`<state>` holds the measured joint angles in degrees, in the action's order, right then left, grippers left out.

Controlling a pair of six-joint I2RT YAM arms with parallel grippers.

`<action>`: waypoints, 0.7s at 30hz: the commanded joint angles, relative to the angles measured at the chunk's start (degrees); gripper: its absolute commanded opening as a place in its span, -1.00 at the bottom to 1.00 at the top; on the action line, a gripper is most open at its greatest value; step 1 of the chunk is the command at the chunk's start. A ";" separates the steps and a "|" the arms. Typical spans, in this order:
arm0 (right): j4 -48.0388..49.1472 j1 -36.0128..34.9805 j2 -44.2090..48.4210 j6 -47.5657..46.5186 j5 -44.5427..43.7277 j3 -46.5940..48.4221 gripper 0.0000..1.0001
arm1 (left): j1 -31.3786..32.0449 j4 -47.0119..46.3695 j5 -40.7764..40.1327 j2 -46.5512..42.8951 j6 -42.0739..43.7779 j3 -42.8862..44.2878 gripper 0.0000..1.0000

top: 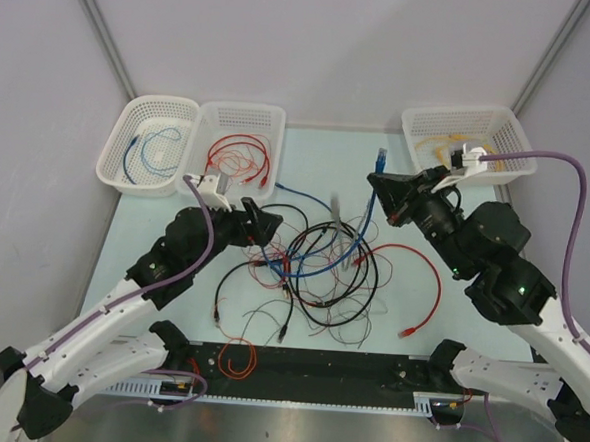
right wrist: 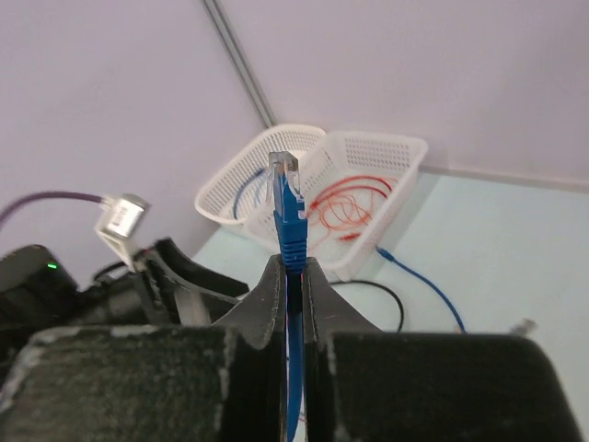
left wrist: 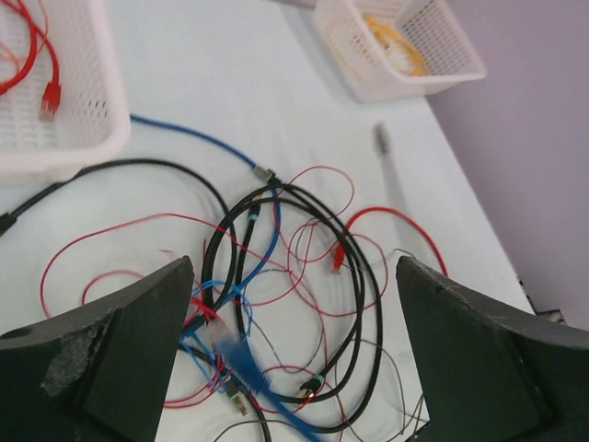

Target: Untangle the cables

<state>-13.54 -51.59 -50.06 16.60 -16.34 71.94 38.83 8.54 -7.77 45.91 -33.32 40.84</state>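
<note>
The cables [top: 322, 263] lie in a jumble of black, blue, red and thin reddish-brown loops at the table's middle. My right gripper [top: 376, 181] is raised over the pile's right side and shut on a blue cable [top: 381, 158] just below its plug. The plug end [right wrist: 291, 216] sticks up from between the pinched jaws of that gripper [right wrist: 293, 267]. From there the cable hangs down into the pile, blurred in the left wrist view as a blue strand [left wrist: 244, 364]. My left gripper [top: 265, 224] hovers at the pile's left edge, and this gripper [left wrist: 294, 276] stands open with nothing between its fingers.
Three white baskets stand along the back: one [top: 119, 150] holding a blue cable, one [top: 279, 130] holding red cables, and one [top: 421, 124] at the right with a yellow cable. A red cable [top: 433, 290] curves out to the pile's right. A small orange loop [top: 237, 356] lies near the front edge.
</note>
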 commanded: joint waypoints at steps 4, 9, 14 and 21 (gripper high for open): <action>-9.05 -0.26 -4.59 -0.78 -4.14 -0.05 -1.00 | 0.37 -10.46 6.00 -2.67 5.28 1.61 0.96; -9.05 1.40 -7.94 0.80 -2.74 -0.84 -1.00 | 0.37 -14.33 13.20 -0.91 4.93 1.00 0.95; -7.99 5.88 -9.35 4.75 4.36 -2.33 -1.00 | 0.46 -23.55 30.33 2.42 1.52 -1.28 0.93; -3.95 6.77 -9.61 9.76 12.64 -2.77 -1.00 | 9.93 -28.84 37.21 12.69 3.87 0.73 0.93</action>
<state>-22.02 -44.88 -59.79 22.39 -10.02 68.66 43.27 -14.61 22.22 54.81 -31.35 40.10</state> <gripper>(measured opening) 0.038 0.965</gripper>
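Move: The blue cable hangs from my shut right fingers. The stretch my open left hand goes for is about 18 cm to its right, 4 cm back and 5 cm higher, and some 16 cm straight below my right hand. The black coil lies about 14 cm right of my left hand, 2 cm back and 24 cm down. From my right hand, the thick red cable lies roughly 13 cm right, 2 cm ahead and 44 cm down. I bring my right hand down some 11 cm and a little forward, tipping its fingers downward and keeping the blue cable pinched just behind its plug. Meanwhile my left hand, fingers wide open, rises about 5 cm, then swings right and somewhat back over the coil towards the hanging cable, turning clockwise about 35 degrees without closing on it. ##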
